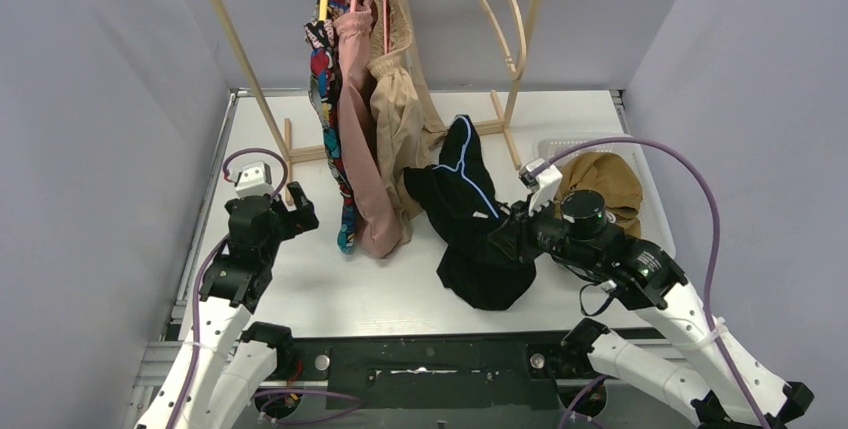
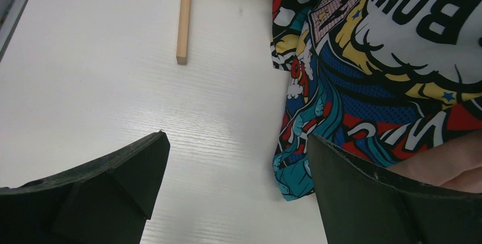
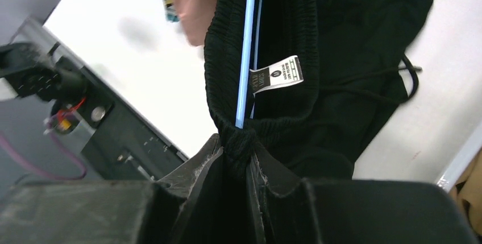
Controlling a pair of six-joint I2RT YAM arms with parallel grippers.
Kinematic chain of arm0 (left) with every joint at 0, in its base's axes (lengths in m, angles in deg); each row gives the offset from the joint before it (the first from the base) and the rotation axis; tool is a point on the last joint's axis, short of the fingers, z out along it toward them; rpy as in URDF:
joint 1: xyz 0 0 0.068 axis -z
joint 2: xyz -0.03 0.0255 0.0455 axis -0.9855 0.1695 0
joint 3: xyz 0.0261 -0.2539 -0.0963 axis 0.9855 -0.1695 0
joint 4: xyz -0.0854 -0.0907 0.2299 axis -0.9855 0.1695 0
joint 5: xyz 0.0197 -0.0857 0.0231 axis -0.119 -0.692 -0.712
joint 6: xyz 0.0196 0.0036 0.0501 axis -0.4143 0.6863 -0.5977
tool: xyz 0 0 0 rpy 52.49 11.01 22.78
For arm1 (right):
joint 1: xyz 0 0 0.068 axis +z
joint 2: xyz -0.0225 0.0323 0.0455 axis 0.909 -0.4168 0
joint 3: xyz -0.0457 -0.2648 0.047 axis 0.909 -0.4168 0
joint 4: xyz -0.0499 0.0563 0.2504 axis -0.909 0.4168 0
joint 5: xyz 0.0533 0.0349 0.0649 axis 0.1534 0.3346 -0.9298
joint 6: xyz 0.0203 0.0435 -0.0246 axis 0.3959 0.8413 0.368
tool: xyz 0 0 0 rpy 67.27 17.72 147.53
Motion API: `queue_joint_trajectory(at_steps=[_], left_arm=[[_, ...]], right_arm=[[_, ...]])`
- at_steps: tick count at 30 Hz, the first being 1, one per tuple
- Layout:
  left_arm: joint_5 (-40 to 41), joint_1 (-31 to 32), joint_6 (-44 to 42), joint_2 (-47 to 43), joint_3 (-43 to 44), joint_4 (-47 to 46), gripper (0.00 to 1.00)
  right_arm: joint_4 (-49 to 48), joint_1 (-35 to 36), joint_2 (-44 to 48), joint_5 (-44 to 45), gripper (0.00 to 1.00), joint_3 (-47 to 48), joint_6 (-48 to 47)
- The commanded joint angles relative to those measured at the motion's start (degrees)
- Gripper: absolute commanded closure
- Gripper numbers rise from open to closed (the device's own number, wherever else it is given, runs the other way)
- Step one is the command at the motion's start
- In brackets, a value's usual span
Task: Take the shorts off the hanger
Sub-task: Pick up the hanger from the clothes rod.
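Observation:
Three pairs of shorts hang from hangers on the wooden rack: comic-print (image 1: 325, 99), dusty pink (image 1: 362, 164) and beige (image 1: 402, 99). The black shorts (image 1: 470, 219) are off the rack, bunched over the table, with a light-blue hanger in the ribbed waistband (image 3: 245, 56). My right gripper (image 1: 512, 234) (image 3: 239, 141) is shut on that waistband. My left gripper (image 1: 300, 211) (image 2: 236, 141) is open above the bare table, with the comic-print hem (image 2: 295, 167) just beside its right finger (image 2: 364, 198). Tan-brown shorts (image 1: 602, 184) lie in the basket.
A white basket (image 1: 570, 144) stands at the back right of the table. An empty wooden hanger (image 1: 500, 9) hangs on the rack's right side. The rack's wooden feet (image 1: 300, 154) (image 2: 183, 22) rest on the table behind the hanging shorts. Walls close in on both sides.

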Motion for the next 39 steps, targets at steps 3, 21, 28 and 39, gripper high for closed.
queue_joint_trajectory(at_steps=[3,21,28,39], left_arm=[[-2.0,-0.3,-1.4,-1.6,1.1,-4.8,0.07],[11.6,-0.3,2.0,-2.9,2.6,-0.6,0.07],[15.5,-0.2,1.9,-4.8,2.7,0.4,0.07],[-19.5,-0.2,10.4,-13.0,7.7,-5.6,0.06]], right_arm=[[-3.3,0.3,7.2,-14.0,1.0,7.0,-1.4],[-3.3,0.3,-6.5,-20.3,1.0,8.4,-14.4],[-14.0,-5.9,-2.2,-20.4,1.0,3.9,-12.2],[-16.4,-8.2,-7.2,-40.4,1.0,-2.7,-11.3]])
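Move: The right hand already pinches the waistband of the black shorts, with the blue hanger still inside, its middle some 10 cm ahead, 8 cm to the left and slightly above. The table's front middle, where the shorts are taken, lies about 10 cm left and 24 cm below. The beige shorts hang roughly 18 cm ahead and 19 cm left; the basket stands some 17 cm ahead, 22 cm right. From the left hand that table spot is about 34 cm right and 10 cm back. Back about 7 cm and up 10 in a quick swing, then forward and down again with a drift left: the right hand ends some 4 cm left of its start, keeping its pinch on the waistband and turning roughly 25 degrees counter-clockwise. The open left hand drifts left, then rises about 6 cm while swinging back right, touching nothing. ##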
